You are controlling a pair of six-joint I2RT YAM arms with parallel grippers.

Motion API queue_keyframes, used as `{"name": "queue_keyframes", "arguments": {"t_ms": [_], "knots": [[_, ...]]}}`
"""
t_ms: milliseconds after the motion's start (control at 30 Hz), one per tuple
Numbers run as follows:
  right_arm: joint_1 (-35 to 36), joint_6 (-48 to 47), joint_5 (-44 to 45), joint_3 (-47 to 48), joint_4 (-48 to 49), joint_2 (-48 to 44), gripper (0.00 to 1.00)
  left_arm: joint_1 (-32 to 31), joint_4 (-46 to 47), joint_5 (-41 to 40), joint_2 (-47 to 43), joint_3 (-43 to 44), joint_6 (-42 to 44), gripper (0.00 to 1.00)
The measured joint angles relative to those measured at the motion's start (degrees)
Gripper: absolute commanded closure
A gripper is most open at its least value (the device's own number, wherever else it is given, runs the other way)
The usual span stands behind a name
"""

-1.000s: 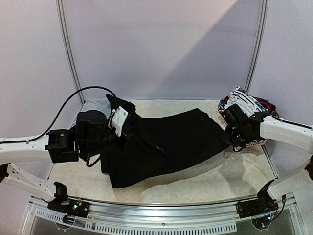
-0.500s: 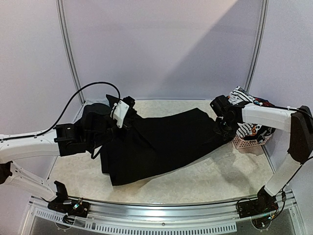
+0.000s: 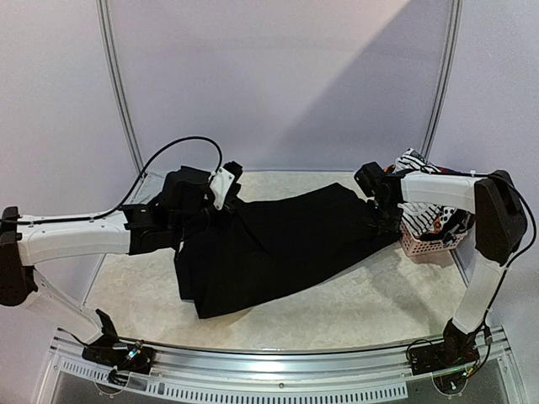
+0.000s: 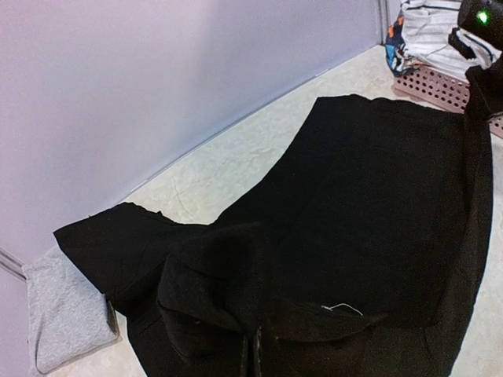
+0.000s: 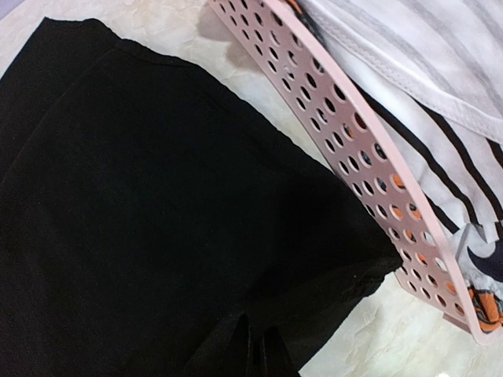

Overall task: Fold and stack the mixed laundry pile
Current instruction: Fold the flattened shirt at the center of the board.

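Observation:
The large black T-shirt lies spread across the table from left to right. My left gripper (image 3: 226, 206) is shut on its left end; in the left wrist view only the fingertips (image 4: 255, 357) show, buried in bunched black cloth (image 4: 361, 196). My right gripper (image 3: 386, 220) is shut on its right end next to the basket, with its fingers closed in black fabric in the right wrist view (image 5: 271, 353). A white black-striped piece (image 3: 421, 168) lies in the basket, with red and blue bits beside it. Light grey trousers (image 4: 63, 314) lie folded at the far left corner.
The pink perforated basket (image 3: 425, 246) stands at the right edge, close to my right gripper, and shows in the right wrist view (image 5: 369, 157). The lilac back wall (image 3: 278, 84) rises just behind the table. A black cable (image 3: 181, 145) loops above my left arm.
Both grippers have moved toward the back wall with the black T-shirt held between them. The left arm has stretched further right, and the right gripper has shifted left and back beside the basket.

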Motion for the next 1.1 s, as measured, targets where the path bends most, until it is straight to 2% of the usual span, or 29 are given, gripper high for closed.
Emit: {"name": "queue_keyframes", "arguments": {"t_ms": [167,233,400,500,667,733,767,867,900,1100], "knots": [[-0.5,-1.18,-0.68,2.03,0.15,2.49,0.7,2.58,2.05,1.33,1.6,0.02,0.09,1.0],[-0.66,-1.64,-1.2,2.54,0.2,2.93,0.55,3.23,2.84,2.08,2.47,0.09,0.24,1.0],[-0.94,-3.3,-1.75,5.97,-0.13,3.1,0.25,4.28,4.15,3.87,6.47,1.92,0.5,1.0],[-0.94,-4.17,-2.05,7.63,0.37,2.95,0.2,5.31,4.61,4.48,8.66,3.13,0.72,1.0],[-0.94,-6.29,-3.15,7.15,1.16,0.79,0.19,7.74,5.2,4.7,11.76,4.24,0.9,0.98],[-0.94,-7.45,-4.68,5.42,2.54,-1.29,0.2,8.59,5.6,4.48,12.9,4.26,0.87,0.79],[-0.94,-8.31,-6.03,3.98,3.72,-2.69,0.2,8.98,5.66,4.07,13.66,4.35,0.79,0.55],[-0.79,-10.36,-9.05,0.61,6.29,-5.27,0.2,9.64,4.66,2.56,15.61,5.16,-0.42,0.03],[-0.61,-11.23,-10.49,-0.55,7.5,-5.88,0.2,9.75,4.37,2.19,15.85,5.27,-0.92,0.01],[2.84,-16.48,-15.74,-2.01,11.26,-6.38,0.19,9.84,0.39,-1.53,13.81,5.27,-7.52,0.01]]}}
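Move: Ahead of the left hand, which pinches a lifted gather of the black shirt, the folded grey shirt lies roughly 20 cm farther out, 18 cm to the left and 17 cm below; the black shirt's middle is level with that hand, some 11 cm to its right and 17 cm below. The right hand still pinches the black shirt's right side; the shirt's middle lies about 20 cm to its left, 6 cm back and 4 cm lower, the pink basket some 13 cm to its right and 3 cm ahead. Carrying its pinched gather forward about 7 cm and down some 6 cm, the left hand opens wide at the end and lets go, easing left as it turns slightly counter-clockwise. The right hand opens sooner, slides about 3 cm forward, rises clear of the cloth, then draws back and swings some 6 cm left over the shirt, away from the basket, turning about 25 degrees counter-clockwise. ##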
